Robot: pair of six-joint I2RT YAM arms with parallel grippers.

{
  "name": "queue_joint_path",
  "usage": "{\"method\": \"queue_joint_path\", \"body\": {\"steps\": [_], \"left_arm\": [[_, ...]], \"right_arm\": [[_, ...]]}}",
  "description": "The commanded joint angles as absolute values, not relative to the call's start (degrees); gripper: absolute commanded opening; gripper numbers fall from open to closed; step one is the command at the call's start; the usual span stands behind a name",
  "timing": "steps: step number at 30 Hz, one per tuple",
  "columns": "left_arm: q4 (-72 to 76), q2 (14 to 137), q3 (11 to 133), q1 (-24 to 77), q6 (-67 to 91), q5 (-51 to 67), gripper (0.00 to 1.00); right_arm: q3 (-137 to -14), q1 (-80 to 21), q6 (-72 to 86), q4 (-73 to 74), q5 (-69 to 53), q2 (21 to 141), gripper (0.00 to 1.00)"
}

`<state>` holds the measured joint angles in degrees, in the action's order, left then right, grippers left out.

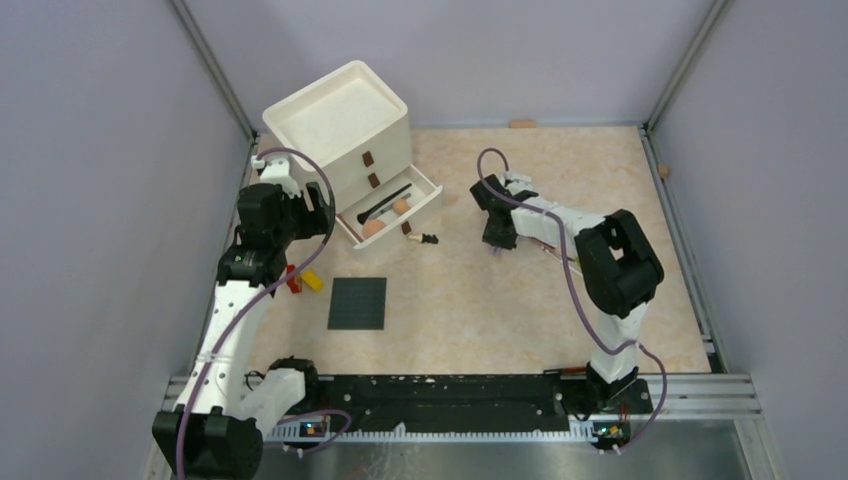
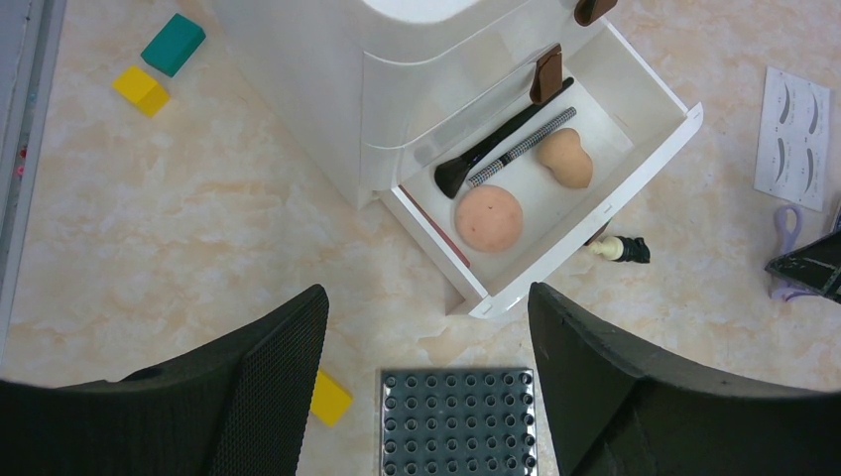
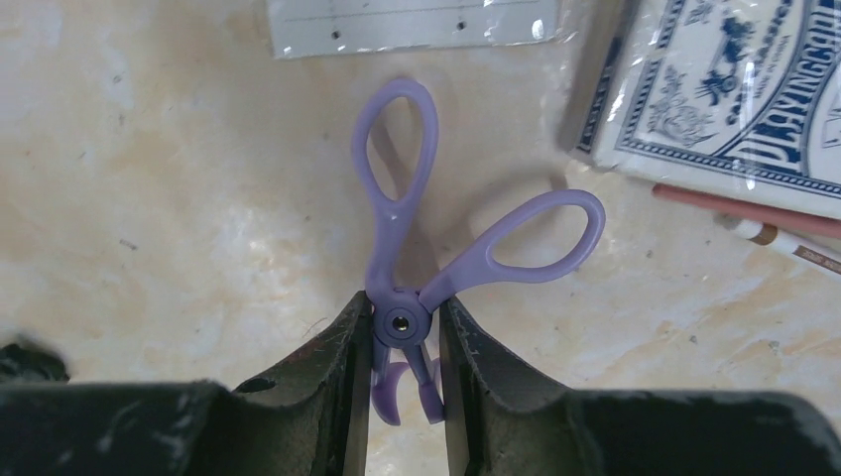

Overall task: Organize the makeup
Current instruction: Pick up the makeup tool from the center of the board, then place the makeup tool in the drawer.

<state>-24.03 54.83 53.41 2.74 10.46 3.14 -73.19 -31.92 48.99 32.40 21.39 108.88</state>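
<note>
A purple scissor-handled lash tool (image 3: 401,322) is held just above the table. My right gripper (image 3: 404,300) is shut on its pivot, with the two handle loops pointing away from me. The white false-eyelash card (image 3: 407,25) lies just beyond it. My left gripper (image 2: 426,293) hangs open over the tabletop in front of the open bottom drawer (image 2: 650,149). That drawer holds a dark brush (image 2: 501,144), a patterned pencil (image 2: 523,146), a round peach puff (image 2: 489,217) and a peach sponge (image 2: 565,158). A small dark-capped tube (image 2: 623,249) lies outside the drawer's front corner.
The white drawer unit (image 1: 340,125) stands at the back left. A dark studded plate (image 2: 458,421) lies under my left gripper, with yellow (image 2: 140,89) and green (image 2: 173,43) bricks to the left. A playing-card box (image 3: 734,89) and two pencils (image 3: 754,213) lie right of the lash tool.
</note>
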Motion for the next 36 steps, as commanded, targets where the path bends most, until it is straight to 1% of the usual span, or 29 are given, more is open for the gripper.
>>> {"method": "queue_joint_path", "body": {"steps": [1, 7, 11, 15, 22, 23, 25, 26, 27, 28, 30, 36], "left_arm": [[-22.0, 53.5, 53.0, 3.0, 9.8, 2.8, 0.79], [-22.1, 53.2, 53.0, 2.9, 9.7, 2.0, 0.80], [-22.1, 53.1, 52.9, 2.9, 9.7, 1.9, 0.80], [-22.1, 53.0, 52.9, 2.9, 9.6, 1.8, 0.80], [-22.1, 53.0, 52.8, 2.9, 9.6, 2.0, 0.80], [-22.1, 53.0, 52.8, 2.9, 9.6, 1.9, 0.80], [-22.1, 53.0, 52.8, 2.9, 9.6, 1.7, 0.80], [-22.1, 53.0, 52.8, 2.9, 9.6, 1.6, 0.80], [-22.1, 52.9, 52.8, 2.9, 9.6, 1.5, 0.80], [-22.1, 52.9, 52.8, 2.9, 9.6, 1.4, 0.80], [-22.1, 53.0, 52.8, 2.9, 9.5, 1.5, 0.80], [-22.0, 53.3, 52.9, 2.9, 9.5, 2.0, 0.80]], "right_arm": [[-77.8, -35.7, 45.3, 29.5, 21.9, 105.4, 0.18], [-85.1, -40.1, 41.9, 24.2, 20.4, 105.7, 0.21], [-86.1, -41.0, 40.3, 14.9, 14.6, 105.6, 0.25], [-84.5, -41.0, 42.5, 2.5, 6.8, 106.4, 0.27], [-92.7, -41.0, 49.9, -4.5, 0.2, 115.2, 0.28], [-93.9, -41.0, 50.8, -5.7, -1.8, 116.6, 0.32], [-97.0, -41.0, 51.8, -5.8, -4.0, 119.3, 0.45], [-98.4, -41.0, 51.7, -5.4, -4.8, 120.4, 0.49], [-99.0, -41.0, 51.7, -5.3, -5.1, 121.0, 0.55], [-99.0, -41.0, 51.7, -5.3, -5.2, 121.0, 0.60], [-97.9, -41.0, 51.0, -5.3, -4.2, 120.2, 0.66], [-91.9, -40.8, 45.0, -5.3, 1.2, 113.6, 0.67]]}}
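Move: The purple makeup tool is already pinched by the right hand just over the table. It is bound for the open drawer, whose middle lies about 27 cm left, 9 cm ahead and 1 cm above that hand. Inside, the peach sponge is about 24 cm left and 10 ahead of the hand. On the table, the small brush is 19 cm left and 1 ahead, the card deck 11 right and 3 ahead. From the idle left hand, the drawer is 13 cm ahead, 11 right and 20 below. Sweeping left in a rising arc, the right hand carries the pinched tool off the table to above the open drawer, about 25 cm left, 15 up and 8 forward. The wrist rolls and tips up by some 55 degrees in all, so the fingers swing from steeply down towards forward-left. Late on the fingers open and let go of the tool, the hand settling a couple of centimetres lower. ##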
